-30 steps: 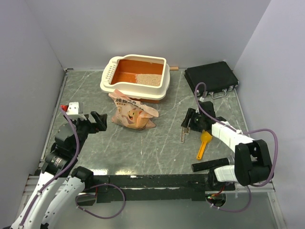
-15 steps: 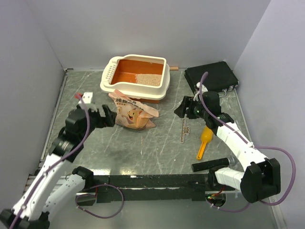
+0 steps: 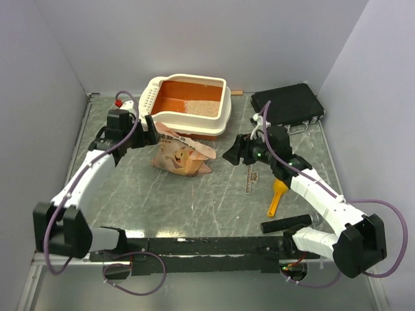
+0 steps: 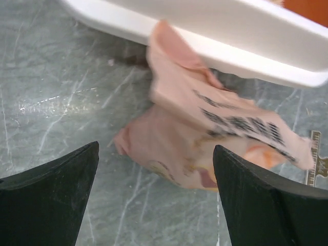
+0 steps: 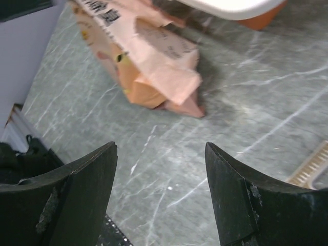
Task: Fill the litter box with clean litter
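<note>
The litter box (image 3: pixel 150 103), orange with a cream rim, stands at the back middle of the table. A patch of clean litter (image 3: pixel 204 108) lies in its right half. A crumpled tan paper bag (image 3: pixel 180 154) lies just in front of the box. My left gripper (image 3: pixel 148 131) is open at the bag's upper left. In the left wrist view the bag (image 4: pixel 205 133) and the box rim (image 4: pixel 230 36) lie ahead of the left gripper (image 4: pixel 155 148). My right gripper (image 3: pixel 232 152) is open a short way right of the bag, empty. The bag (image 5: pixel 148 61) lies beyond the right gripper (image 5: pixel 160 146).
An orange-yellow scoop (image 3: pixel 277 196) lies right of centre, next to a slim comb-like strip (image 3: pixel 249 180). A black flat case (image 3: pixel 287 105) sits at the back right. A black bar (image 3: pixel 285 225) lies near the front edge. Grey walls close in the table on three sides.
My left arm has swung forward from the near left to the bag's upper left. My right arm has moved left from the scoop toward the bag, its jaws widening slightly.
</note>
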{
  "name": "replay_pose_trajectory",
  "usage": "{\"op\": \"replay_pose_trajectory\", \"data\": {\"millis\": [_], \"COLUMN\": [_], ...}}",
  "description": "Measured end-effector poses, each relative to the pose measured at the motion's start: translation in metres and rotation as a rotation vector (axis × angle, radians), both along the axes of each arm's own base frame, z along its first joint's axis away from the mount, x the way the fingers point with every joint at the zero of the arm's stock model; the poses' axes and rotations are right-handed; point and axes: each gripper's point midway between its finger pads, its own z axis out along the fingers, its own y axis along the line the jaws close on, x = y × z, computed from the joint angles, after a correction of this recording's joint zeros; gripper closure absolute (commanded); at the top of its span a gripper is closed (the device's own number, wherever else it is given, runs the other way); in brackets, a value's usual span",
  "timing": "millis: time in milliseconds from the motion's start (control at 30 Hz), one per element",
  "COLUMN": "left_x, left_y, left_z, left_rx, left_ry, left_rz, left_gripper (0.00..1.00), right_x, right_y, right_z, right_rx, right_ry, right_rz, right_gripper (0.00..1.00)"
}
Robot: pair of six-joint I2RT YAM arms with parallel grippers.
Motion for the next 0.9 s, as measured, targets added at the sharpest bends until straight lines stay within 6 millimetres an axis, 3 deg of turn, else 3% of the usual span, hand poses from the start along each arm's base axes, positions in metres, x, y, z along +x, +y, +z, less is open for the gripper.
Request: {"op": "replay_pose_trajectory", "data": {"millis": [167, 367, 533, 767, 900], "left_x": [0.023, 0.051, 0.061, 0.064, 0.062], "left_y": [0.028, 0.024, 0.002, -0.019, -0.021], "left_z": [-0.034, -0.033, -0.016, 0.032, 0.035], "left_rx": [-0.091, -0.241, -0.342, -0.422, -0.434], "left_ry": [0.091, 0.084, 0.055, -0.046, -0.044], "left_rz": [0.018, -0.089, -0.239, -0.395, -0.417], "left_gripper": [0.03, 0.03, 0.03, 0.03, 0.03], "right_x": [-0.02, -0.046, -0.062, -0.069, -0.07], "right_y": [0.015, 0.014, 0.011, 0.011, 0.011], "right_z": [0.003, -0.011, -0.022, -0.022, -0.022], "right_rx": [0.024, 0.048, 0.052, 0.059, 0.06], "right_ry": [-0.02, -0.01, 0.001, -0.007, -0.006], "right_rz": [0.06, 0.094, 0.12, 0.137, 0.142], "right_gripper": [0.24, 0.24, 0.24, 0.24, 0.24]}}
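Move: The orange litter bag's middle lies roughly 9 cm to the left gripper's right, 3 cm back and 13 cm below it. The litter box is centred about 18 cm ahead and 12 cm right of that gripper, some 11 cm lower. From the right gripper the bag is about 19 cm to the left, 5 cm ahead and 14 cm down; the metal strip lies some 10 cm to its right, 3 cm back and 18 cm down. Bring the left gripper forward about 6 cm towards the litter box's front-left corner, first dipping and swinging left around 3 cm, then rising and curving back right to finish higher. Meanwhile turn it clockwise and roll its left side down, each some 25 degrees, fingers kept wide open. Draw the open right gripper back about 7 cm and slightly down, away from the bag. ##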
